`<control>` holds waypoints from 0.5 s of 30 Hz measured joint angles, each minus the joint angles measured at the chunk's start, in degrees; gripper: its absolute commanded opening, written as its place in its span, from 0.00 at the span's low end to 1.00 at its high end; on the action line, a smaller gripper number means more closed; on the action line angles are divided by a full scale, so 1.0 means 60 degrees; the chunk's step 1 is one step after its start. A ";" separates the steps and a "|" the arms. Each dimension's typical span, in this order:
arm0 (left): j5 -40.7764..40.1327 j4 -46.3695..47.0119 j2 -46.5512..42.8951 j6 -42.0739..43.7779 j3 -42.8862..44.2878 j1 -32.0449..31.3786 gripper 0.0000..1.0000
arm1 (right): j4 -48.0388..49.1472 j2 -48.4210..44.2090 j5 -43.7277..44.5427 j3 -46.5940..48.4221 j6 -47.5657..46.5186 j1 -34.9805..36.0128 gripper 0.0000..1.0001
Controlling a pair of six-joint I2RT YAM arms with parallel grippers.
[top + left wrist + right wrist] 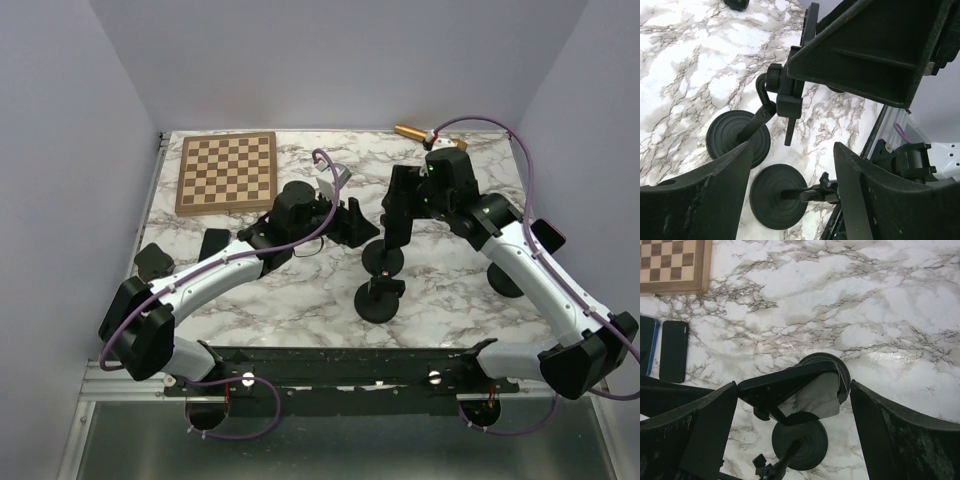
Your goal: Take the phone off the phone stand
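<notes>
The phone (815, 395) stands in a black phone stand (383, 262), its glossy screen mirroring the marble. My right gripper (792, 390) is open and straddles the phone from above, one finger on each side, with a narrow gap on the right. In the top view this gripper (397, 225) hides most of the phone. My left gripper (792, 150) is open with nothing between its fingers; it hovers just left of the stands (355, 225). Its camera shows the stand's round base (737, 137) and clamp (785, 95).
A second round-based stand (378, 300) sits just in front of the first. A chessboard (227, 172) lies at the back left and a brass-coloured object (412, 131) at the back edge. Two phones (673, 351) lie flat on the marble table (450, 290) to the left.
</notes>
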 measured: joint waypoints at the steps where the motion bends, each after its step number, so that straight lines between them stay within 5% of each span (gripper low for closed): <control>1: -0.0007 -0.0011 -0.0040 0.0000 -0.0055 0.0022 0.75 | -0.0007 0.0087 0.0106 0.0055 0.0004 0.0066 0.99; 15: -0.0164 -0.0295 -0.0229 -0.0004 -0.0357 0.0164 0.77 | -0.0237 0.0670 0.1869 0.0175 0.0153 0.0911 0.76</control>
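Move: The right hand's open fingers already straddle the top of the upright phone, whose middle is about 5 cm below that hand, 2 cm back and 1 cm to its left. The phone's stand base sits on the table roughly 4 cm back, 1 cm left and 20 cm down; the empty stand is about 16 cm back, 2 cm left and 14 cm down. From the left hand the phone lies some 8 cm right, 2 cm forward and 4 cm lower. The right hand settles about 2 cm down around the phone's upper end, rolling some 5 to 10 degrees so that its left side drops and turning slightly clockwise, while its fingers close from fully open by about a fifth until the tips meet the phone's two side edges. The empty left hand backs away from the phone, sinking and drifting left about 1.5 cm each, its fingers staying open. ##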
